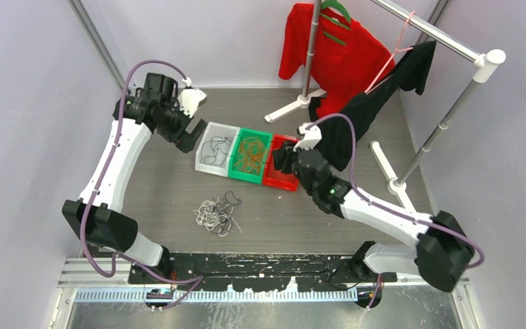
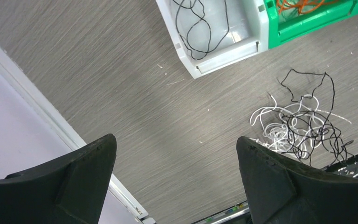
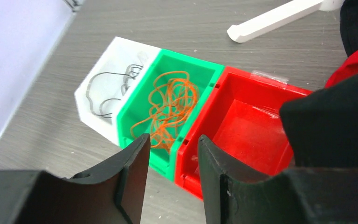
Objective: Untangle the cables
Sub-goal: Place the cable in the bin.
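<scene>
A loose tangle of white and black cables (image 1: 216,214) (image 2: 298,130) lies on the table in front of three joined bins. The white bin (image 1: 227,130) (image 2: 223,51) (image 3: 88,93) holds a black cable (image 2: 193,28) (image 3: 112,88). Orange cables (image 1: 248,154) (image 3: 170,107) fill the green bin (image 1: 240,175) (image 3: 205,70). The red bin (image 1: 282,181) (image 3: 251,126) looks bare inside. My left gripper (image 1: 192,133) (image 2: 175,140) hovers wide open left of the white bin, holding nothing. My right gripper (image 1: 277,161) (image 3: 173,140) stands part open over the seam between the green and red bins, nothing between its fingers.
A clothes rack (image 1: 452,48) stands at the back right, with white feet (image 1: 383,161) (image 3: 275,18) on the table. A red shirt (image 1: 335,55) and a black garment (image 1: 377,103) (image 3: 331,121) hang down beside the red bin. Grey walls close both sides.
</scene>
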### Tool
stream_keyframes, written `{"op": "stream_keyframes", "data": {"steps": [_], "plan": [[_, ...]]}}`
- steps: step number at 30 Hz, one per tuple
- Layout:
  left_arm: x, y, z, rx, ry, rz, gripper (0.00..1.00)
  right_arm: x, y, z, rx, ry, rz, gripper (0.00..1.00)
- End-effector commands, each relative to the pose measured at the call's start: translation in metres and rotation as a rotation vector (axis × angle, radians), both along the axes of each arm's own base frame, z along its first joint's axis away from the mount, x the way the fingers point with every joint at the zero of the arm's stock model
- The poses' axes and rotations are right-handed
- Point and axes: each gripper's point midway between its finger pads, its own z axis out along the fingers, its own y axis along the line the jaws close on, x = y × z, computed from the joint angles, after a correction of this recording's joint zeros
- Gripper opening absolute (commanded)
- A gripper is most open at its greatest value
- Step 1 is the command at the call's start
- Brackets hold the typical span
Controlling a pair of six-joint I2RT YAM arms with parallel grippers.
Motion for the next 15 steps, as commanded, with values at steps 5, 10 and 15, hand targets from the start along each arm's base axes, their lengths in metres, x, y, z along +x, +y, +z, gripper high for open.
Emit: {"op": "stream_keyframes", "data": {"steps": [5,10,15], "plan": [[0.014,0.033,0.046,-0.053,-0.240,0.203,0.99,-0.080,0.040,0.002,-0.120,-0.077,0.064,0.58],[0.000,0.027,0.046,-0.147,-0.203,0.191,0.99,-0.082,0.087,0.022,-0.202,-0.111,0.064,0.77],[-0.034,0.001,0.006,-0.226,-0.067,0.036,0.92,-0.058,0.094,0.044,-0.074,-0.040,0.026,1.00]]}}
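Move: The tangled white-and-black cables, the next to be sorted, lie about 15 cm back and 16 cm left of the right hand, some 18 cm below. Below that hand too, the red bin is about 3 cm ahead and the green bin some 4 cm ahead and 9 cm left. From the left hand, the cables are roughly 18 cm back, 7 cm right and 24 cm down. The right hand swings some 13 cm left and back towards the cables, opening wide; the left edges up-left. ##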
